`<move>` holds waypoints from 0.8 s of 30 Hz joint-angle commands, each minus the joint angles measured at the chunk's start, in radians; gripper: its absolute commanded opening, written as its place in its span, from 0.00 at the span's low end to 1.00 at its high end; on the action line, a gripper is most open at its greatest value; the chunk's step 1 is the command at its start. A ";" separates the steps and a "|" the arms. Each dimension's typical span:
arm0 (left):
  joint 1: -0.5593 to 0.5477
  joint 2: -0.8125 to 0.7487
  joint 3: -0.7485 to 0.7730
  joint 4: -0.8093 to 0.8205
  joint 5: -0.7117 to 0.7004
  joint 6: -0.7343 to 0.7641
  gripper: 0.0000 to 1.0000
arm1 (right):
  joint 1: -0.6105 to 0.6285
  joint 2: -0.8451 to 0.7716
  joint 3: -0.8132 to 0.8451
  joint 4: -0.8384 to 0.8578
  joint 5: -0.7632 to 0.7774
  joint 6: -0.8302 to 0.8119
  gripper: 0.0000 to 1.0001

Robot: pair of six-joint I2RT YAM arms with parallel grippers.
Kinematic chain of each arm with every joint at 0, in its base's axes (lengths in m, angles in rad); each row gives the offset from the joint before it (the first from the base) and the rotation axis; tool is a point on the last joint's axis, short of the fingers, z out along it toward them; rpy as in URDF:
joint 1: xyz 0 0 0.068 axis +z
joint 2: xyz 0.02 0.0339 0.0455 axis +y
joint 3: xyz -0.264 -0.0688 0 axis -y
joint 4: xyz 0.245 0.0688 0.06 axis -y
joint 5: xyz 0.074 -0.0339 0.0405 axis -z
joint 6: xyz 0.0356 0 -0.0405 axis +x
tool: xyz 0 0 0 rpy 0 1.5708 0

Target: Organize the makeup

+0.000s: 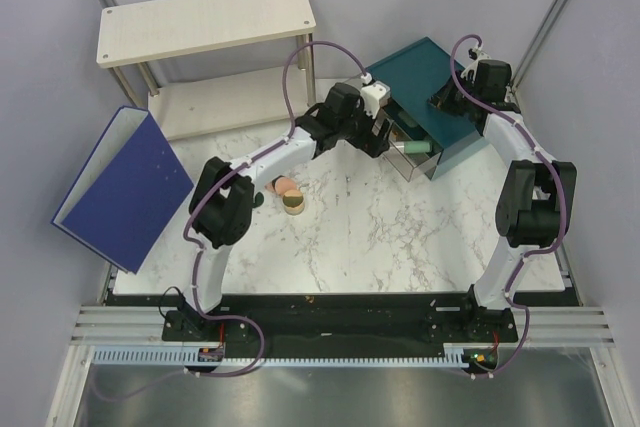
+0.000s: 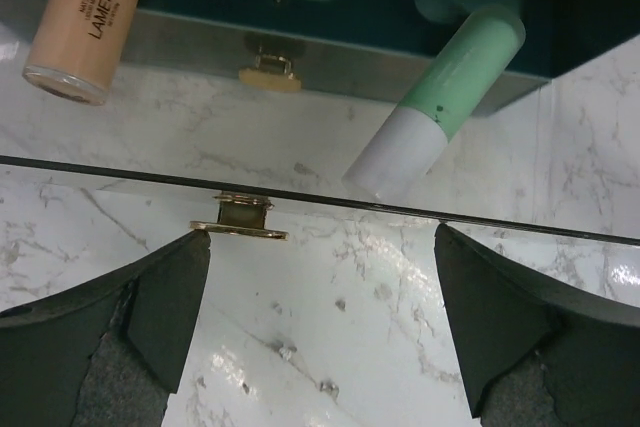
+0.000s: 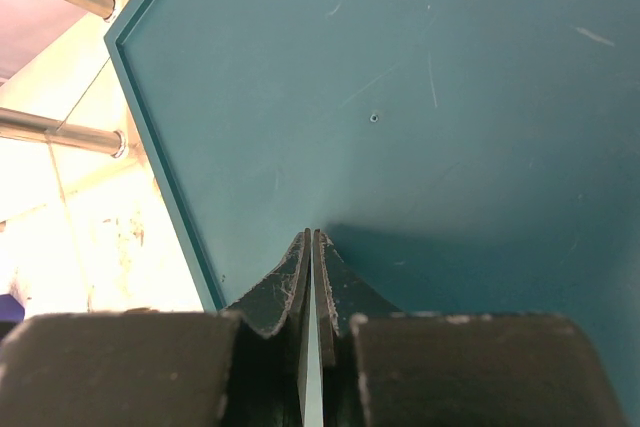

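Note:
The teal drawer box (image 1: 425, 72) stands at the back right with its drawer (image 1: 410, 152) pulled out. A mint-green tube (image 1: 415, 149) (image 2: 440, 102) and a peach tube (image 2: 85, 17) lie inside it. My left gripper (image 1: 385, 132) (image 2: 320, 237) hangs open at the drawer's front edge, close to its gold handle (image 2: 245, 217), with nothing between the fingers. My right gripper (image 1: 447, 99) (image 3: 312, 232) is shut, its tips resting on the box's teal top (image 3: 420, 97). On the table lie a peach-pink compact (image 1: 287, 186), a gold-rimmed tin (image 1: 294, 204) and a dark green lid (image 1: 257, 199).
A pale wooden two-tier shelf (image 1: 205, 22) stands at the back left. A blue binder (image 1: 125, 187) leans over the table's left edge. The marble table (image 1: 380, 237) stretches in front of the box.

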 commanded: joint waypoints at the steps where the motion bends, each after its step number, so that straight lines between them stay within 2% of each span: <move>1: -0.019 0.088 0.114 0.144 0.040 -0.071 0.99 | 0.011 0.060 -0.051 -0.167 0.021 -0.026 0.11; 11: -0.053 0.240 0.272 0.262 0.031 -0.165 0.99 | 0.013 0.063 -0.045 -0.167 0.013 -0.021 0.11; 24: -0.059 0.270 0.254 0.459 0.019 -0.284 0.99 | 0.013 0.061 -0.049 -0.175 0.002 -0.021 0.11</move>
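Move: The clear drawer's front lies right at the left hand's open fingertips, about 1 cm forward and 1 cm right, its middle some 3 cm below. Inside, the green tube lies level ahead, 7 cm right and 4 cm below; the foundation bottle is about 7 cm forward, 2 cm right and 4 cm below. From the right hand, the drawer front is about 8 cm back, 17 cm left and 5 cm down. Left hand, fingers open, pushes the drawer front about 8 cm right and 4 cm forward into the cabinet. ##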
